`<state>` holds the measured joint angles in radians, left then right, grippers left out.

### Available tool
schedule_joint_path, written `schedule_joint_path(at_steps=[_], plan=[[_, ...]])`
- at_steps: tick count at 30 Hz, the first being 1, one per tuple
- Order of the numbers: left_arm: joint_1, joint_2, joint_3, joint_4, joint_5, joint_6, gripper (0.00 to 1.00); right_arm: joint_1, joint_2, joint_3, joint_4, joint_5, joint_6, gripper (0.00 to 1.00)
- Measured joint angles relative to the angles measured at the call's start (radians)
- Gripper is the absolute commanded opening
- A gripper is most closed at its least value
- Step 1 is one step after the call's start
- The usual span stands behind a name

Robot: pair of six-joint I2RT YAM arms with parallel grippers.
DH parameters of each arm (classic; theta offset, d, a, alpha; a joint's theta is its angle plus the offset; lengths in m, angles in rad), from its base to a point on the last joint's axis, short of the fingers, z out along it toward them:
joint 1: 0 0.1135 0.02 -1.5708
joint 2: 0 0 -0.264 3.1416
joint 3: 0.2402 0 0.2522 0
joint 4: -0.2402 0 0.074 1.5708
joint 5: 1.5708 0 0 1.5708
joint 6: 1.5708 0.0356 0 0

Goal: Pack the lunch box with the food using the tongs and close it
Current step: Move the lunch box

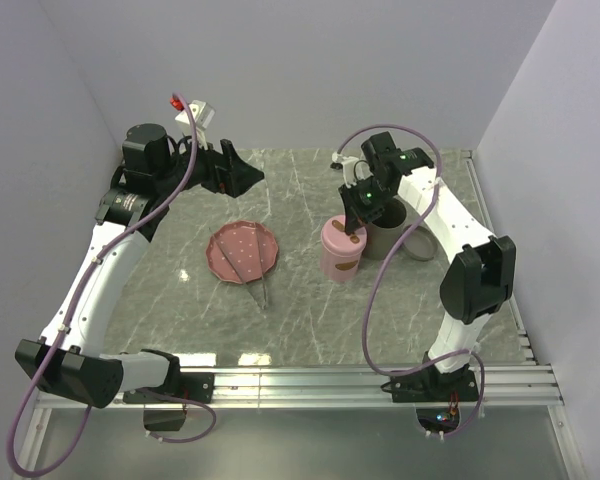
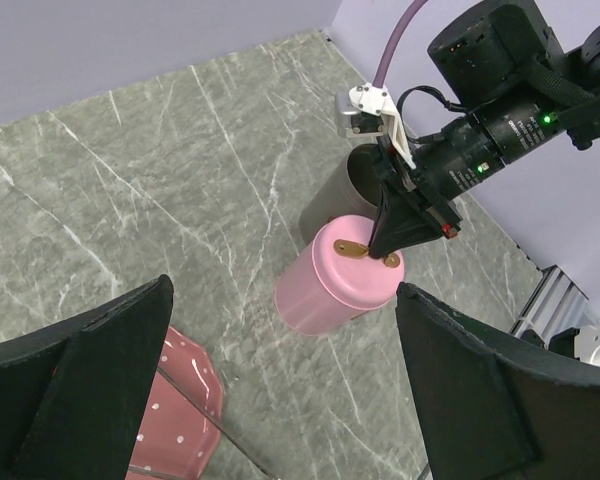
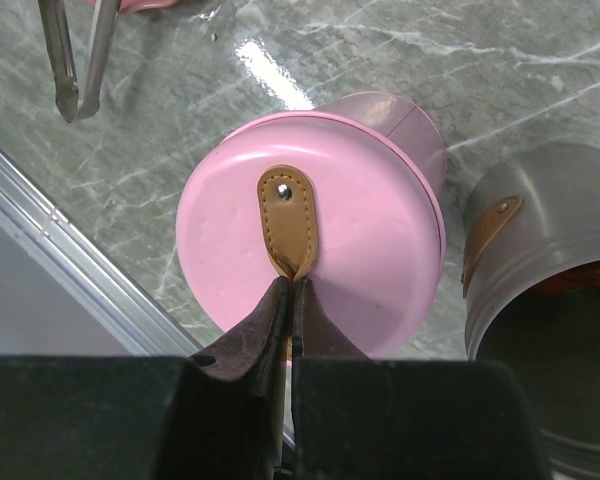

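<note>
The pink cylindrical lunch box stands upright right of centre, its pink lid sitting on top. My right gripper is shut on the lid's brown leather strap and shows from above as well. The silver tongs lie across the pink dotted plate, tips pointing to the near edge. An orange-red bit of food shows inside a grey container. My left gripper hangs open and empty, high above the back left of the table.
The grey container stands right behind the pink box, touching or nearly touching it, with another grey piece to its right. An aluminium rail runs along the near edge. Walls close the back and both sides.
</note>
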<state>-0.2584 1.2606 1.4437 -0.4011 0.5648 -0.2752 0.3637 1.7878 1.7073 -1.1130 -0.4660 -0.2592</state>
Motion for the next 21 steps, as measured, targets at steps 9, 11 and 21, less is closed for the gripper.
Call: schedule_joint_path(at_steps=[9,11,21], plan=[[0.014,0.0,0.0,0.001,0.014,-0.011,0.99,0.056,-0.036,-0.085,0.079,-0.115,0.008,0.0],[0.018,0.0,0.0,0.001,0.015,-0.019,0.99,0.078,-0.04,-0.103,0.089,-0.156,0.014,0.0],[0.047,0.0,-0.021,0.026,0.024,-0.063,0.99,0.248,-0.108,-0.234,0.211,-0.249,0.108,0.0]])
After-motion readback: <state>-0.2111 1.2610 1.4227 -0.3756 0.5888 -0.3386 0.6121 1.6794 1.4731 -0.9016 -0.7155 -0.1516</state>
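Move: The pink lunch box, lid on, already hangs from or stands under the right fingers by its strap; the bare table it heads for is roughly 12 cm back and 12 cm to the left of that hand. The grey canister stands about 9 cm right and 5 cm ahead of the hand, the tongs lie some 20 cm left and about level, the plate 23 cm left and 4 cm ahead. From the left hand that bare table is about 12 cm back, 6 cm right and far below. The pink lunch box, still pinched by its lid strap in the shut right fingers, goes diagonally left and back towards the robot at steady height, some 10 cm each way, away from the grey canister and towards the tongs' near end. Starting slowly and quickening, the right hand turns about 15 degrees counter-clockwise while its left side tips up about as much. ##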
